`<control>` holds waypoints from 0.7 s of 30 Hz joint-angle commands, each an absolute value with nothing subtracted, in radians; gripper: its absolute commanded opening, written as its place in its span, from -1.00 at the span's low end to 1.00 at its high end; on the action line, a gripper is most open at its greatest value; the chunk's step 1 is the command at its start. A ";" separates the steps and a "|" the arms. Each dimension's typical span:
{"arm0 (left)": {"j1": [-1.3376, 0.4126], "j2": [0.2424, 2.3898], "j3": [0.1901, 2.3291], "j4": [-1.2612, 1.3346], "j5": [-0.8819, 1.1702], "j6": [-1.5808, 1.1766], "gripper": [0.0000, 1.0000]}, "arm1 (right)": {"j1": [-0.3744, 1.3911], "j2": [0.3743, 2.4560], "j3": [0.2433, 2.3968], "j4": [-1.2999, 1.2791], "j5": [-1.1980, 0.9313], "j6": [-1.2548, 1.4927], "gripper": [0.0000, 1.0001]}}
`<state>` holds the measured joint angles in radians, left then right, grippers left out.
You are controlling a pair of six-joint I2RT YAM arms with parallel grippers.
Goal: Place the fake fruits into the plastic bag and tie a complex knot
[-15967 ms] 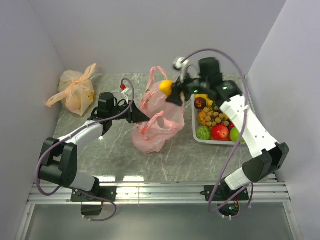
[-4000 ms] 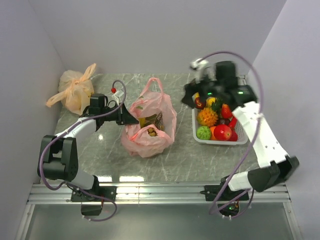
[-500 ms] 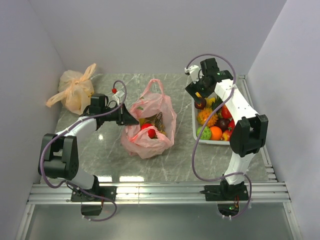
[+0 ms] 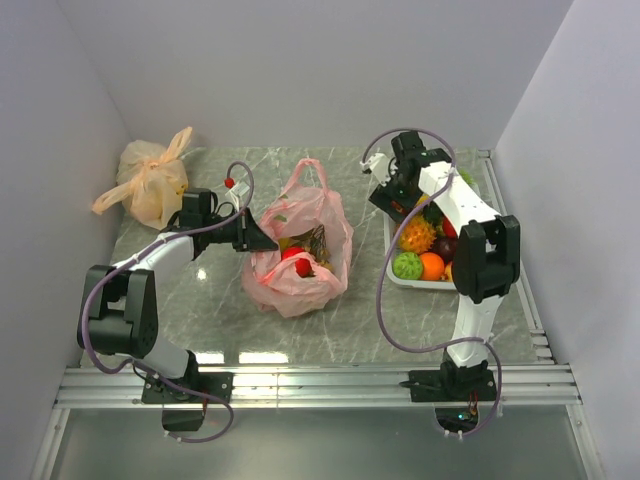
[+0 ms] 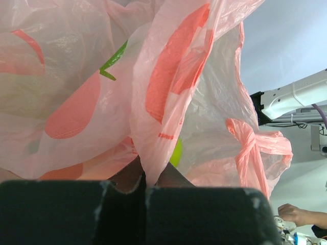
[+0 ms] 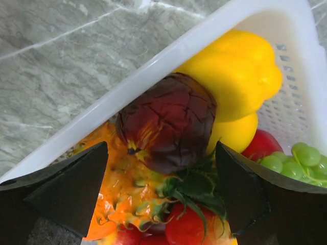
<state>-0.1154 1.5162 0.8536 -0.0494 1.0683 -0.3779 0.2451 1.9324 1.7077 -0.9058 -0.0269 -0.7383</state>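
The pink plastic bag (image 4: pixel 300 250) stands open mid-table with a red fruit (image 4: pixel 292 255) and other fake fruits inside. My left gripper (image 4: pixel 266 239) is shut on the bag's left rim; in the left wrist view a fold of the pink bag (image 5: pixel 153 127) is pinched in the gripper (image 5: pixel 145 179). My right gripper (image 4: pixel 396 205) hangs open over the far left corner of the white basket (image 4: pixel 422 285). Seen from the right wrist, the gripper (image 6: pixel 163 189) straddles, without touching, a dark purple-brown fruit (image 6: pixel 166 122), an orange spiky fruit (image 6: pixel 120 186), a yellow pepper (image 6: pixel 237 66) and a red tomato (image 6: pixel 196 229).
A pale orange knotted bag (image 4: pixel 150 185) lies at the far left corner. Grey walls close in the left, back and right. Green grapes (image 6: pixel 299 158) and the basket's white rim (image 6: pixel 148 69) sit close under the right gripper. A metal rail (image 4: pixel 300 385) runs along the near edge.
The right gripper has moved right and down over the basket's corner, still open. The left gripper keeps its hold on the bag; the bag has not moved.
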 commanded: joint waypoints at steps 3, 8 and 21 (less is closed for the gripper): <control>-0.110 1.514 0.888 -0.051 1.085 -0.351 -0.99 | 0.255 1.956 1.707 -0.864 -0.005 -0.765 0.79; -0.110 1.516 0.891 -0.054 1.083 -0.345 -0.99 | 0.255 1.945 1.697 -0.831 -0.002 -0.758 0.40; -0.110 1.511 0.887 -0.061 1.098 -0.336 -0.99 | 0.248 1.753 2.006 -1.008 -0.297 -0.605 -0.14</control>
<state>-0.1154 1.5162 0.8608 -0.0681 1.0691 -0.3599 0.2459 1.9186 1.8549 -0.9672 -0.1089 -0.6838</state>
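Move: The dark red fruit sits almost between the right hand's open fingers, about 1 cm ahead and 2 cm lower. The yellow pepper is some 7 cm straight ahead and 2 cm down; the pineapple is about 5 cm back, 4 cm to the right and 4 cm down. From the left hand, which still pinches the bag's rim, the dark red fruit lies about 28 cm right, 8 cm ahead and somewhat lower. The right hand sinks about 1 cm, pinches the dark red fruit, then lifts it some 6 cm, drifting left. ##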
